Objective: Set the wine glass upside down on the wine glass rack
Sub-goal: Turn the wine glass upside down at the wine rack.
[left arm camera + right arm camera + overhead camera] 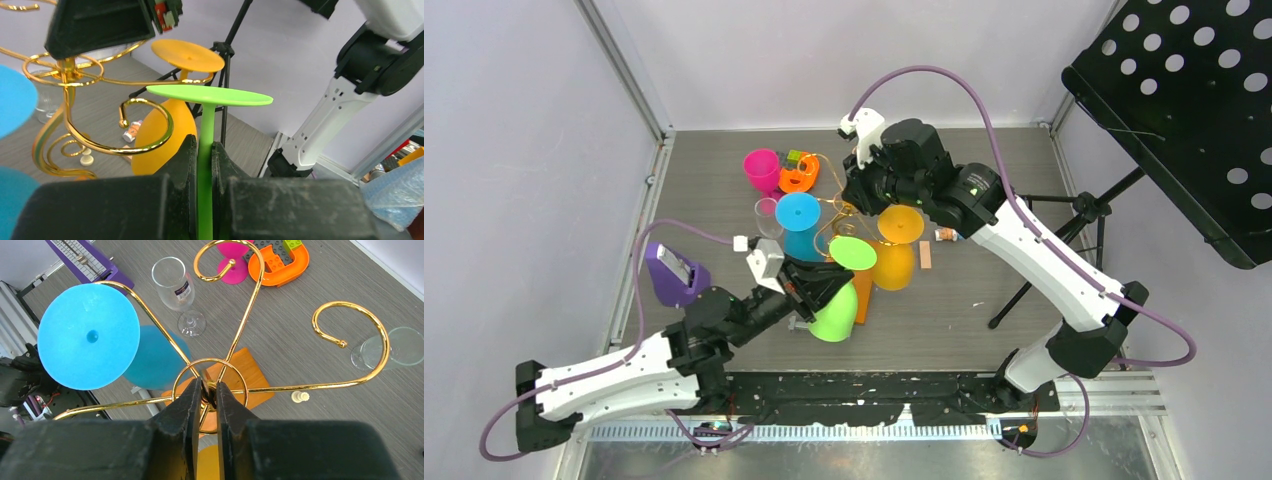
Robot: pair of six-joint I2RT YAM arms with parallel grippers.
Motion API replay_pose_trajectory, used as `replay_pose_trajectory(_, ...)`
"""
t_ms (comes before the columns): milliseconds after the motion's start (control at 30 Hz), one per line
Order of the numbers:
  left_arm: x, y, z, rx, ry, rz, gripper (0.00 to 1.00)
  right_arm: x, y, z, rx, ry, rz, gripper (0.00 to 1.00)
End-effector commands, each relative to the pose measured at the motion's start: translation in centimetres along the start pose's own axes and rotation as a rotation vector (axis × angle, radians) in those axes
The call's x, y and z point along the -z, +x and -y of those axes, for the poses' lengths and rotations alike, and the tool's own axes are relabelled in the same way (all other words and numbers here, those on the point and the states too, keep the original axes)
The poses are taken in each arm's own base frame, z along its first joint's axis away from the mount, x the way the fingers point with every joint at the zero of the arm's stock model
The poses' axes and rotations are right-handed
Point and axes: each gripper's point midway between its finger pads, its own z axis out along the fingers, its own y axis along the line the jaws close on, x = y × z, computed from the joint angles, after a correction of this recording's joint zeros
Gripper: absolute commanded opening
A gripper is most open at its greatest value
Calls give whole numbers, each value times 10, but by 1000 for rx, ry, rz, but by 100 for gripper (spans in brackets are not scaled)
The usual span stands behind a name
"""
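A green wine glass (837, 316) hangs upside down, foot (210, 95) on top, with my left gripper (204, 150) shut on its stem (205, 125). It sits just in front of the wine glass rack (70, 75), near an empty gold curl (150, 112). Above the rack, my right gripper (209, 389) is shut on the top of its central stem, over the orange base (247, 372). A blue glass (89, 335) and an orange-yellow glass (161, 131) hang upside down on other arms. From overhead, the left gripper (809, 290) lies at the rack's near side and the right gripper (861, 196) above its middle.
A clear wine glass (177, 285), a pink glass (233, 260) and an orange toy block piece (277, 260) stand behind the rack. Another clear glass (395, 347) lies to the right. A purple object (674, 275) sits left, and a black tripod stand (1074, 215) right.
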Motion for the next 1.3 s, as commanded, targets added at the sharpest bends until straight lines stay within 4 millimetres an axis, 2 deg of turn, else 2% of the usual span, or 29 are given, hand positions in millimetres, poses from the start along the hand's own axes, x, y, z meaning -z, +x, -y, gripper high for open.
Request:
replay_pose_trajectory(0,-8,-20,-5,-11,-30,144,0,9,-7,6,-27,42,30,6)
replay_pose_trajectory(133,-9,-12,-14,-9,-62,171,0,7,-5,6,-31,41,25,6)
replay_pose_trajectory(367,-8,-21,-29,-41,-129,263,0,6,-6,5,-32,34,24,6)
replay_pose_trajectory(600,-6,-15,-49,-61,-228,276,0,6,-5,4,-31,30,21,6)
replay_pose_trajectory(767,-6,-21,-61,-77,-308,290,0,7,-6,4,-31,28,24,6)
replay_pose_trajectory(1067,-18,-32,-63,-108,-343,311,0,7,-4,3,-33,23,20,6)
replay_pose_trajectory(1267,-10,-31,-69,-95,-369,320,0,8,-3,4,-26,29,19,6)
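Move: The empty gold hook for the green wine glass lies about 6 cm ahead of the left hand and 3 cm to its left, near finger height. The hanging blue glass is some 10 cm ahead and 9 cm left, its middle 5 cm lower; the hanging yellow glass is 8 cm ahead and 8 cm right, equally low. The rack's post is 11 cm straight ahead. From the right hand, the empty hook lies about 6 cm back, 3 cm left and slightly lower. The green wine glass, still pinched upside down by its stem, is first lowered about 2 cm by the left hand with a slight shift right, then carried some 6.5 cm forward towards the empty hook between the blue and yellow glasses. The wrist turns counter-clockwise roughly 25 degrees on the way. The right hand stays in place, keeping its grip on the rack's centre. ##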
